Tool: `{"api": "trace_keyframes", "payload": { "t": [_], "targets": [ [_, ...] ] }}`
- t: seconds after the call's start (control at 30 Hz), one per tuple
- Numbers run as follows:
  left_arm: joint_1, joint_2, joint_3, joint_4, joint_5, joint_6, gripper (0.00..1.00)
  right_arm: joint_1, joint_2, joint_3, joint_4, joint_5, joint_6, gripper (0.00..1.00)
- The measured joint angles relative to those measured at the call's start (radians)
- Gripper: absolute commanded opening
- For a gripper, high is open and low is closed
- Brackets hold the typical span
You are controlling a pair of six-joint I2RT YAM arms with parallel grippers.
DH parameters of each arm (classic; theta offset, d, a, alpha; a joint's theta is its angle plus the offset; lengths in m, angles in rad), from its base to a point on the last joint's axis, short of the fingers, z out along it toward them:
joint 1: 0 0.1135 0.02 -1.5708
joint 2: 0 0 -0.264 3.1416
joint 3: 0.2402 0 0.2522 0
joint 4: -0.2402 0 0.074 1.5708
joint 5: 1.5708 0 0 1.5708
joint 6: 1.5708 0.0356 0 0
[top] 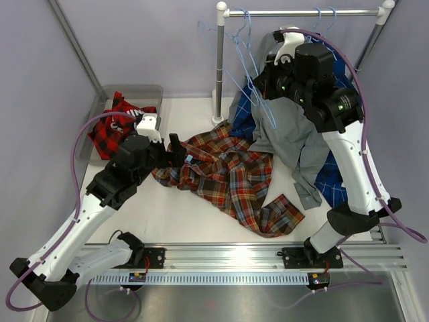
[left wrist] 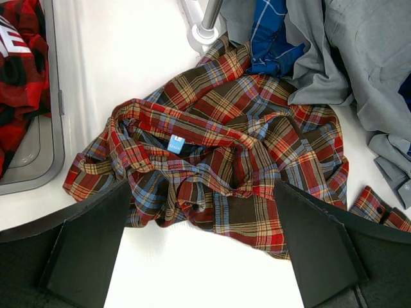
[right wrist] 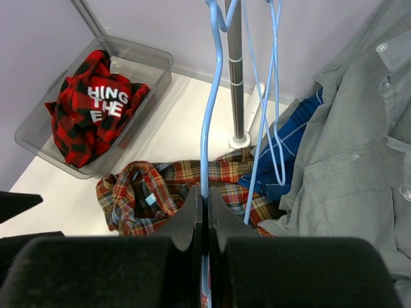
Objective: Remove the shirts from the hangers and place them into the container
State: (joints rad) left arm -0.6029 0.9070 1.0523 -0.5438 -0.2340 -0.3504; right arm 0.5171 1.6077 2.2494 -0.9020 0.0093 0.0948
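An orange-red-blue plaid shirt [top: 228, 176] lies crumpled on the white table. My left gripper [left wrist: 199, 256] hovers over its near edge, open and holding nothing, both fingers well above the cloth. Up by the rail, my right gripper [right wrist: 205, 200] is shut on a light-blue wire hanger [right wrist: 212, 96]. A grey shirt [top: 288, 127] and a blue plaid shirt [top: 335, 176] drape down from the rack onto the table. The container [top: 131, 88] at the back left holds a red-black plaid shirt [top: 115, 126] with white lettering.
A white-capped clothes rail [top: 301, 12] runs across the back right on a grey post [top: 220, 67], with more blue hanger hooks on it. The post's foot [left wrist: 204, 32] stands just beyond the plaid shirt. Purple walls close in the back and left.
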Motion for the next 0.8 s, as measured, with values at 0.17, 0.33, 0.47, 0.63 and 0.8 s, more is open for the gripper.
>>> {"api": "trace_keyframes", "payload": {
  "t": [0.17,0.33,0.47,0.63,0.8],
  "targets": [
    [0.000,-0.002,-0.001,0.000,0.001,-0.003,0.99,-0.003,0.011,0.019,-0.002,-0.040,0.022,0.00],
    [0.000,-0.003,-0.008,-0.001,0.001,-0.009,0.99,-0.003,-0.010,-0.045,0.012,-0.056,0.035,0.00],
    [0.000,-0.002,-0.010,-0.001,0.002,-0.009,0.99,-0.004,-0.036,-0.143,0.016,-0.055,0.043,0.00],
    [0.000,0.008,-0.010,0.000,0.010,-0.009,0.99,-0.004,-0.056,-0.216,0.014,-0.056,0.049,0.00],
    [0.000,0.019,-0.010,0.000,0.016,-0.009,0.99,-0.004,-0.093,-0.250,0.016,-0.059,0.051,0.00]
  ]
}}
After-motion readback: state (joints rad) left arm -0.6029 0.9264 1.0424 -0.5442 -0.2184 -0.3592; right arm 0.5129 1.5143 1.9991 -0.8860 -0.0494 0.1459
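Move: The empty hanger shut in the right fingers is bound for the rail near its left end, roughly 12 cm ahead of that hand, 6 cm to its left and 25 cm above it. The left rack post rises some 12 cm ahead and 12 cm left, and the grey shirt hangs about 7 cm ahead and 10 cm right. From the open left hand, that rail spot is about 22 cm ahead, 20 cm right and 43 cm up. The blue hanger, still pinched in the right hand's closed fingers with its hook up by the rail, is nudged about 1 cm left and then lowered some 6 cm, to hook it over the bar. The hand tips down about 10 degrees as it sinks and eases back a little at the end, keeping its grip. ##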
